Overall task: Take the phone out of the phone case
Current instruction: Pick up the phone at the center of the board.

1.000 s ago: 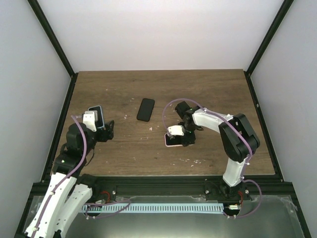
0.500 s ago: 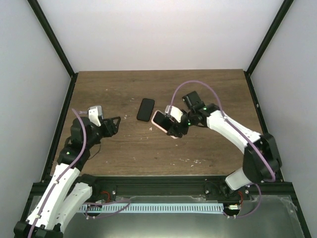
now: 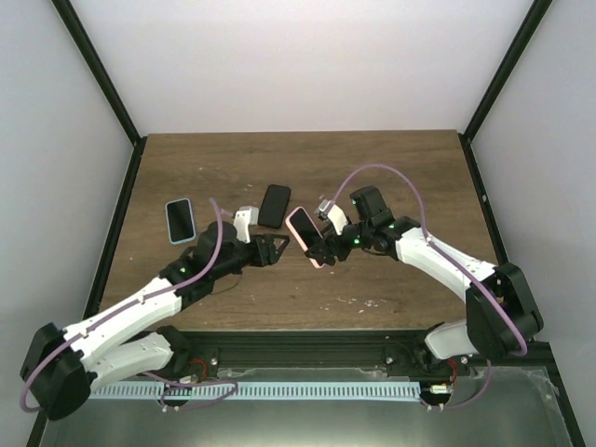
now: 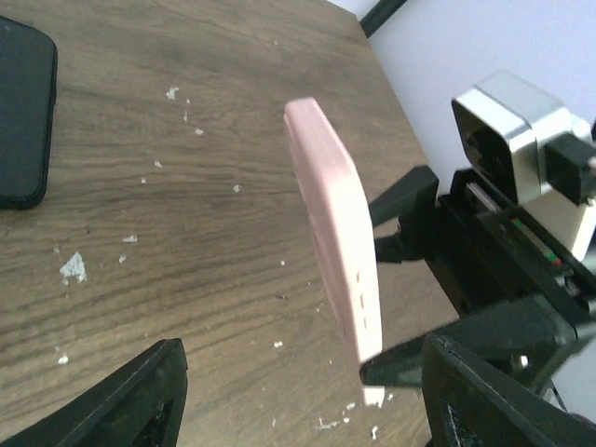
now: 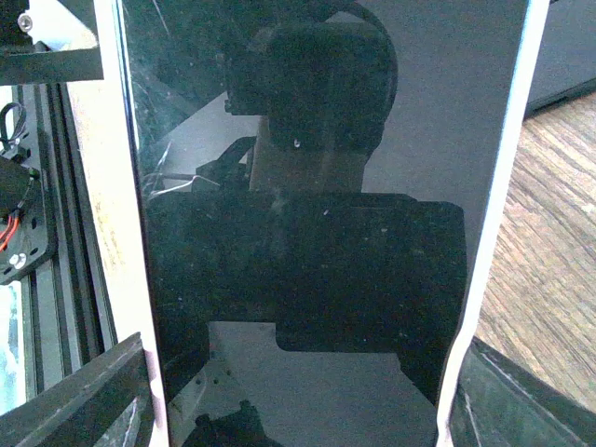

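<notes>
A phone (image 5: 317,223) with a dark screen sits in a pink phone case (image 3: 304,233), held off the table at a tilt. My right gripper (image 3: 322,245) is shut on the case's long edges. In the right wrist view the screen fills the frame between the pink rims (image 5: 112,242), with my right gripper (image 5: 307,410) around it. My left gripper (image 3: 277,249) is open just left of the case. In the left wrist view the case (image 4: 335,242) shows edge-on beyond my open left gripper (image 4: 307,410), not touching either finger.
A black phone (image 3: 274,205) lies on the wooden table (image 3: 400,168) just behind the grippers; it also shows at the left wrist view's left edge as a black phone (image 4: 20,112). A blue-cased phone (image 3: 179,220) lies flat at the table's left side. White crumbs dot the wood.
My right arm lifted the pink-cased phone off the table and carried it left. My left arm swung from the blue-cased phone towards the centre, its jaws narrowing a little.
</notes>
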`<action>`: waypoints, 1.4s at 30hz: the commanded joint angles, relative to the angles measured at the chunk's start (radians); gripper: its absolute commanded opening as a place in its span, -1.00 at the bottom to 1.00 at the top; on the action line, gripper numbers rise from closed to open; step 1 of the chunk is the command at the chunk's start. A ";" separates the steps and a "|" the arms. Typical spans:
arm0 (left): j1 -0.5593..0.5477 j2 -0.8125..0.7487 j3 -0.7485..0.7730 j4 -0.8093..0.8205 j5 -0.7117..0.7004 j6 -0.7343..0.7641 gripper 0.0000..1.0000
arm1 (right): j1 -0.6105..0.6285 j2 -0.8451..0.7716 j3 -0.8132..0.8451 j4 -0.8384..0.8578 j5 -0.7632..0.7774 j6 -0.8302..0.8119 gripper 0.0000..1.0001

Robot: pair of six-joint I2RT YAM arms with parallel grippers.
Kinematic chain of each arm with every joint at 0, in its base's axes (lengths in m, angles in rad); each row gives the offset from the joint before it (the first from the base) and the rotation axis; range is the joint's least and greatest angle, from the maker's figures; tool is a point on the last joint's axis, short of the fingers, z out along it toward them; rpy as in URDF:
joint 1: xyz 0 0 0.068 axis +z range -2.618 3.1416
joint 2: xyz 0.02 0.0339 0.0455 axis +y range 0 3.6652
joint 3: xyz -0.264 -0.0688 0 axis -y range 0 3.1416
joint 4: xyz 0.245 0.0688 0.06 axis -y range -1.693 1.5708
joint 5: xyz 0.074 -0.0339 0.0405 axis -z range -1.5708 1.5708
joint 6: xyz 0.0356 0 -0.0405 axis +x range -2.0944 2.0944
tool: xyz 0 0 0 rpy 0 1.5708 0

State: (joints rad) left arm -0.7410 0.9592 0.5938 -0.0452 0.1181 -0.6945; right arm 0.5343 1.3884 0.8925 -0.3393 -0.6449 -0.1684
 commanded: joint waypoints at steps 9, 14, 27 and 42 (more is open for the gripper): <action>-0.023 0.278 0.177 0.126 -0.097 -0.122 0.37 | 0.028 -0.038 0.006 0.127 0.138 0.066 0.19; -0.023 0.337 0.237 0.134 -0.081 -0.134 0.19 | 0.038 -0.074 -0.004 0.138 0.198 0.065 0.20; -0.024 0.380 0.219 0.218 -0.045 -0.206 -0.28 | 0.059 -0.067 0.024 0.117 0.228 0.075 0.23; -0.023 0.466 0.212 0.333 0.025 -0.216 -0.53 | 0.061 -0.089 0.004 0.136 0.240 0.050 0.25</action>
State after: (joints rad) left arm -0.7601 1.4090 0.7982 0.2333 0.1085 -0.9020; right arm 0.5888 1.3220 0.8795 -0.2615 -0.3943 -0.1112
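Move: The phone in its pink case is already held up by its long sides in my right hand, its middle about 3 cm ahead of, 4 cm left of and 2 cm above that hand. From my open, empty left hand it lies some 5 cm ahead, 8 cm to the right and 2 cm lower. The black phone lies on the table roughly 20 cm ahead of my left hand, 2 cm to its left and 18 cm below. I reach my left hand forward and right, about 7 cm each way, until its fingers straddle the near long edge of the pink-cased phone, one in front of the screen and one behind. From partway in I narrow the fingers from well open to about a quarter; a pinch can't be made out yet. My right hand keeps its grip, easing 2 cm forward and a little up with a slight clockwise turn. ##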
